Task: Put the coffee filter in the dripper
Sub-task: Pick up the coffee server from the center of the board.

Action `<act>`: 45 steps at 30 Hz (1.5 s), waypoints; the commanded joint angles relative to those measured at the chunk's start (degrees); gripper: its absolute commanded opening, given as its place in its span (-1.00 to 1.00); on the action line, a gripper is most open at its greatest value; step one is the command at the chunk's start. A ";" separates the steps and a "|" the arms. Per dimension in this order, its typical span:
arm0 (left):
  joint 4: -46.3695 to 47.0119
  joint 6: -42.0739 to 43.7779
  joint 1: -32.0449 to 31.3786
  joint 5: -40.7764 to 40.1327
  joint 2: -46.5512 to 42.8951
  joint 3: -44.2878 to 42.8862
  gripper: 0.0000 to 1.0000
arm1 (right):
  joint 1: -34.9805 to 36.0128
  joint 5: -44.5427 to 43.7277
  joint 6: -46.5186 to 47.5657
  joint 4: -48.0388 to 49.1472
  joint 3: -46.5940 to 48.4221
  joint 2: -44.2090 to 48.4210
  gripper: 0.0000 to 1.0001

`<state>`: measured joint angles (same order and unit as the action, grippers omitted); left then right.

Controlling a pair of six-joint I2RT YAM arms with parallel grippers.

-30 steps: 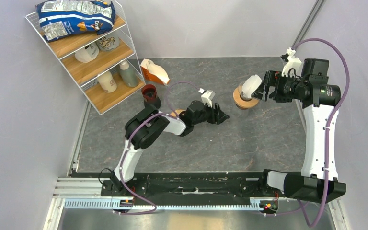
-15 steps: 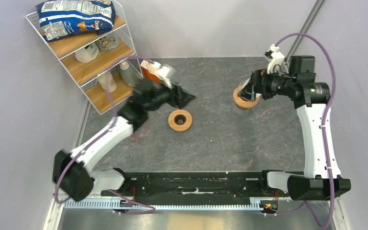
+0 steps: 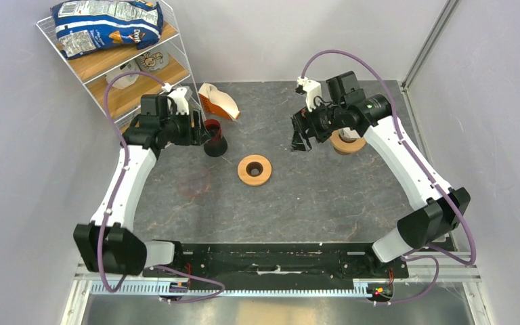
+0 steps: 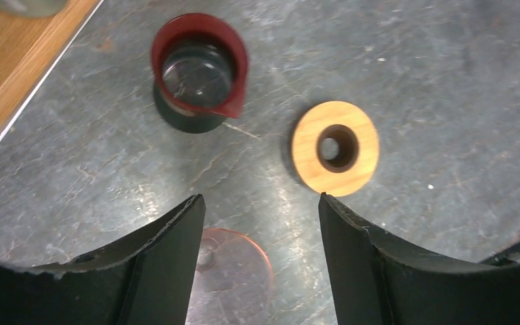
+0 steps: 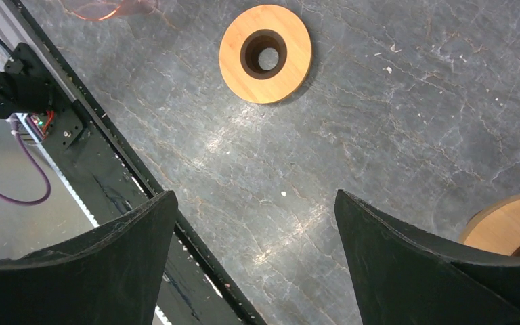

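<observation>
The dripper point(image 3: 347, 143) stands at the back right of the table. Its light-brown wooden collar shows, with part of the white filter paper in it, beside my right arm, and again at the right edge of the right wrist view point(image 5: 514, 227). The coffee filter is partly hidden. My right gripper point(image 3: 300, 141) hangs just left of the dripper, apart from it. Its jaws stand wide open with nothing between them point(image 5: 254, 193). My left gripper point(image 3: 200, 132) is at the back left, beside a red cup point(image 3: 211, 135). It too is open and empty point(image 4: 261, 200).
A bare wooden ring point(image 3: 254, 169) lies mid-table, with a pink clear lid point(image 3: 196, 183) to its left. An orange-and-white filter packet point(image 3: 218, 101) lies at the back. A wire shelf point(image 3: 128, 88) holding a chips bag and bottles fills the back-left corner. A black rail point(image 3: 271, 261) runs along the front.
My left arm swung from mid-table to the back left by the red cup. My right gripper, earlier at the dripper with a white paper, moved left and is now empty.
</observation>
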<state>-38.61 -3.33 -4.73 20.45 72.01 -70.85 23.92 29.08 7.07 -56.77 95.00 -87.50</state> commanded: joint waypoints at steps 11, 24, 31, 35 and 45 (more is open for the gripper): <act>4.71 5.70 0.53 -4.96 16.77 -12.05 0.81 | 1.32 -6.98 1.24 -2.64 1.10 3.46 0.90; -0.84 -3.92 -3.82 -12.71 25.11 -16.79 0.88 | 1.33 -7.29 0.99 -2.38 0.84 3.04 0.91; -0.42 -4.52 -5.88 -17.36 27.61 -16.47 0.90 | 1.37 -7.67 1.10 -2.33 0.85 2.82 0.91; -0.36 -5.49 -6.07 -20.93 29.40 -17.39 0.91 | 1.38 -7.81 1.02 -2.46 1.09 2.75 0.91; 1.73 -4.69 -7.46 -24.34 28.95 -16.33 0.92 | 1.39 -8.09 1.11 -2.38 0.62 2.89 0.91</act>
<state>-38.87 -7.27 -11.16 -1.56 100.90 -86.91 25.02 21.50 7.77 -59.24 95.68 -84.82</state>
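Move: The red-rimmed jug stands about 10 cm ahead of the left hand, neither left nor right of it, its middle some 17 cm below. Nearer the robot lie two flatter things: the wooden ring 13 cm to the hand's right and 2 cm ahead, and the clear lid 7 cm to its left and 2 cm back, both about 22 cm down. The orange basket sits 12 cm beyond the jug and 2 cm right of it. From the right hand the jug is roughly 14 cm ahead, 27 cm left and 20 cm down. Bring the left gripper forward and down until it hangs just over the jug's red rim: about 10 cm forward, nearly all of it early on, then mostly sinking, some 9 cm in total. Open the fingers from about three-quarters to almost fully wide, and tip them more steeply downward, rolling the hand's left side up and turning slightly counter-clockwise, some 20 degrees altogether. ##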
